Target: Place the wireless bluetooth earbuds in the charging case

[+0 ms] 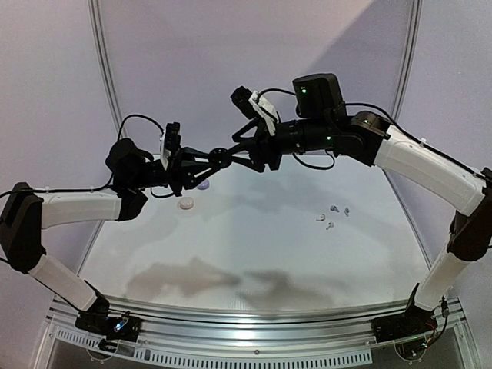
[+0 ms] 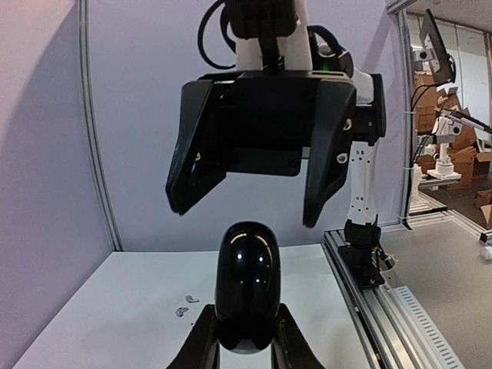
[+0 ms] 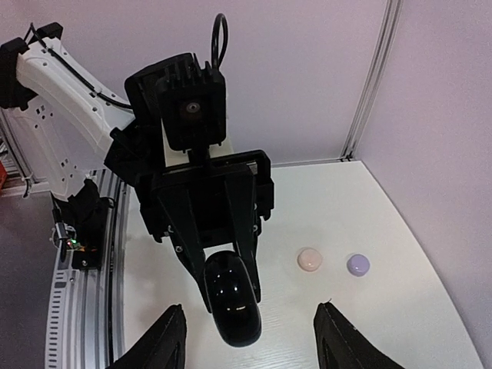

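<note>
A glossy black oval charging case is held closed in mid-air, with my left gripper shut on its lower end. In the top view the charging case hangs above the table's back left. My right gripper faces it with its jaws open wide on either side, touching nothing, and the charging case sits just beyond its fingertips. Several tiny pale lavender-grey earbuds lie loose on the table at the right; two of these earbuds show in the left wrist view.
A round cream-pink case and a round lavender case lie on the white table under the left arm, and in the right wrist view they are the pink case and lavender case. Pale walls enclose the back and sides.
</note>
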You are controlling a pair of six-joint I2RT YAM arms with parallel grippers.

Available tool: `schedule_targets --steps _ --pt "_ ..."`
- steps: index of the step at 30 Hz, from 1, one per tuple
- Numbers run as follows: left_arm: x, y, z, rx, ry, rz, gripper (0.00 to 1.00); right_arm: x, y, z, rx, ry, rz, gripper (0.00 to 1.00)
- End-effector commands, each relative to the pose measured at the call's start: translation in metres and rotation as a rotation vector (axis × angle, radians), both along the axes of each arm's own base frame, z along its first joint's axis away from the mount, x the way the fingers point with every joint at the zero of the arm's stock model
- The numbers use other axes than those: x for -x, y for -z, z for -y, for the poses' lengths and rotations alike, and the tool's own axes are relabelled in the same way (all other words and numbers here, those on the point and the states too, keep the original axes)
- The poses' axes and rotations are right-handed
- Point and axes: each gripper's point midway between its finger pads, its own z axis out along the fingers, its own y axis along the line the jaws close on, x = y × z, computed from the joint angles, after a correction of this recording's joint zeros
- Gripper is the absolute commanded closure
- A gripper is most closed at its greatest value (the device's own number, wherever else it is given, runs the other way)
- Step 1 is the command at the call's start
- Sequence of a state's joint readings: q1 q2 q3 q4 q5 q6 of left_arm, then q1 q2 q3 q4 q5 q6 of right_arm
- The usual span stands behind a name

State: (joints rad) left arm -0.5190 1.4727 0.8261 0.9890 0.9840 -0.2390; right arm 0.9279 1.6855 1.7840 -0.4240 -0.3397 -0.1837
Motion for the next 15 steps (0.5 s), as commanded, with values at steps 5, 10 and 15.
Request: schedule_targets --steps 5,10,15 --pt "0.019 -0.013 0.004 0.011 0.080 0.017 1.00 0.002 0.015 -0.017 0.020 -0.083 -0.046 0.50" --pt "0.019 -0.014 0.004 0.012 0.074 0.014 1.00 0.005 0.021 -0.022 0.040 -0.114 -0.075 0.76" --pt "0.014 -0.014 0.004 0.020 0.050 0.004 1.00 0.007 0.032 -0.022 0.081 -0.126 -0.104 0.80"
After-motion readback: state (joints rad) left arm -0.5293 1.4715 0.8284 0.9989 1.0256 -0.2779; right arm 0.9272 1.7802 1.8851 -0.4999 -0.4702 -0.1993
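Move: The black charging case, held in the left gripper's fingers, has its middle about 1 cm to the right of that hand and level with it. From the open right gripper, the case lies roughly 3 cm to the left and 2 cm lower. Far below on the table, about 38 cm under the right hand, are the pink case, some 19 cm ahead and 21 cm left, and the purple case, some 28 cm ahead and 17 cm left. Bring the right gripper about 2 cm to its left and a little over 1 cm down onto the free end of the black charging case, easing back about 1 cm late on, then close its half-open fingers until they pinch the case's sides. Keep the left gripper shut on the other end, drawing it back about 1 cm early and then holding it there. ##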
